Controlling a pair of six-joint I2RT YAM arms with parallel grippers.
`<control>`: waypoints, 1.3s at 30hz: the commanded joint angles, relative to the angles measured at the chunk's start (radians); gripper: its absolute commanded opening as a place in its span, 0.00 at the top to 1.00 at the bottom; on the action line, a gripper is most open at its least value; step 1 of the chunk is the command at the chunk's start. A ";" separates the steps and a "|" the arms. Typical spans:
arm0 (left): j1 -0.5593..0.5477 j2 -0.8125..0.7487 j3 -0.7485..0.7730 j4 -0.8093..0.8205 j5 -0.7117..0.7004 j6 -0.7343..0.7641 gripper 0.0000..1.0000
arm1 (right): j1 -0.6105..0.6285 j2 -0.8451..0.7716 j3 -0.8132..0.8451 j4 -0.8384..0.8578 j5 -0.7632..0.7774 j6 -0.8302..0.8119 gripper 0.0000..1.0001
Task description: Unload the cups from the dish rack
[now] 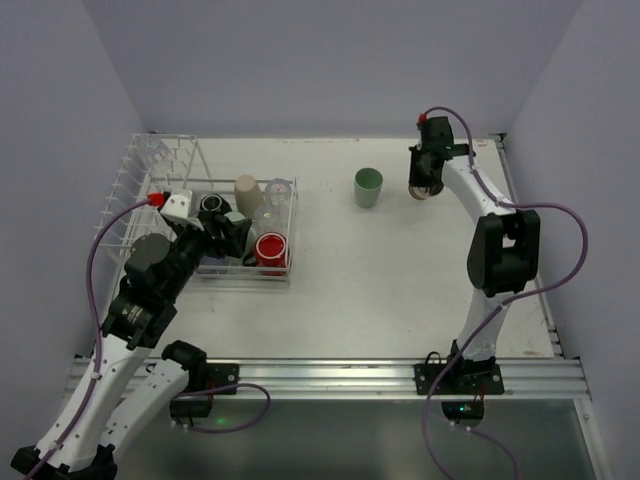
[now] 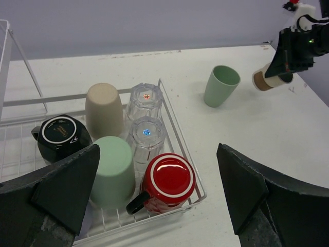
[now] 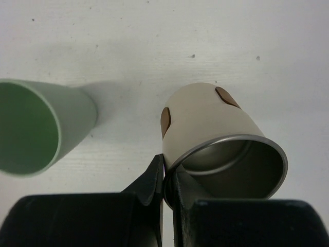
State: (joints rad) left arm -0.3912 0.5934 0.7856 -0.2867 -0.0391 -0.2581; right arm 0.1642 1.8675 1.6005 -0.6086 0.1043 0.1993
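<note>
The white wire dish rack (image 1: 140,190) stands at the far left. Its basket (image 2: 180,131) holds a beige cup (image 2: 104,109), a black mug (image 2: 60,135), a mint green cup (image 2: 113,170), two clear cups (image 2: 145,100) and a red mug (image 2: 167,181), all upside down. My left gripper (image 2: 158,154) is open above the basket and holds nothing. Another mint green cup (image 1: 368,186) stands upright on the table. My right gripper (image 3: 165,167) is shut on the rim of a beige cup with brown spots (image 3: 205,123), tilted low over the table at the far right (image 1: 422,188).
The rack's tall prongs (image 1: 125,180) rise left of the basket. Grey walls enclose the table on three sides. The upright mint green cup (image 3: 36,128) is just left of the held cup. White tabletop (image 1: 380,280) lies between the rack and the right arm.
</note>
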 commanded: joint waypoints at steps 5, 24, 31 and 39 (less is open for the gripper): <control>-0.025 -0.009 -0.014 0.044 -0.002 0.037 0.00 | -0.012 0.205 0.266 -0.123 -0.034 -0.064 0.98; -0.001 0.022 0.006 0.035 -0.100 0.037 0.00 | 0.014 0.311 0.408 -0.194 -0.098 -0.064 0.65; 0.000 0.126 0.118 0.003 -0.143 -0.024 0.00 | 0.015 0.029 0.230 -0.047 -0.193 0.003 0.47; 0.006 0.386 0.446 -0.078 -0.318 -0.079 0.00 | 0.014 -0.353 -0.238 0.363 -0.363 0.155 0.36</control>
State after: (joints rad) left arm -0.3985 0.9028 1.0988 -0.3630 -0.2520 -0.3012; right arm 0.1783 1.6096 1.4818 -0.4500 -0.1532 0.2722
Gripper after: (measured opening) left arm 0.999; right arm 0.640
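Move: The cream cup, still pinched by its rim and tilted, is bound for bare table about 5 cm ahead of the right hand, 1 cm right, its middle then some 9 cm lower. The green cup stands about 4 cm ahead, 11 left, 9 down. From the left hand, that spot lies about 26 cm ahead, 40 right, 26 down; the tan cup 25 ahead, 2 left, 24 down; the black mug 19 ahead, 8 left, 24 down. Forward and down about 5 cm each, the right hand tips a little further down and sets the held cream cup on the table beside the green cup. Its fingers open to roughly two-thirds as it edges left, then it pulls up some 15 cm and back, tilting up. The open left hand hovers, then advances and rises about 5 cm over the rack, turning counter-clockwise. ##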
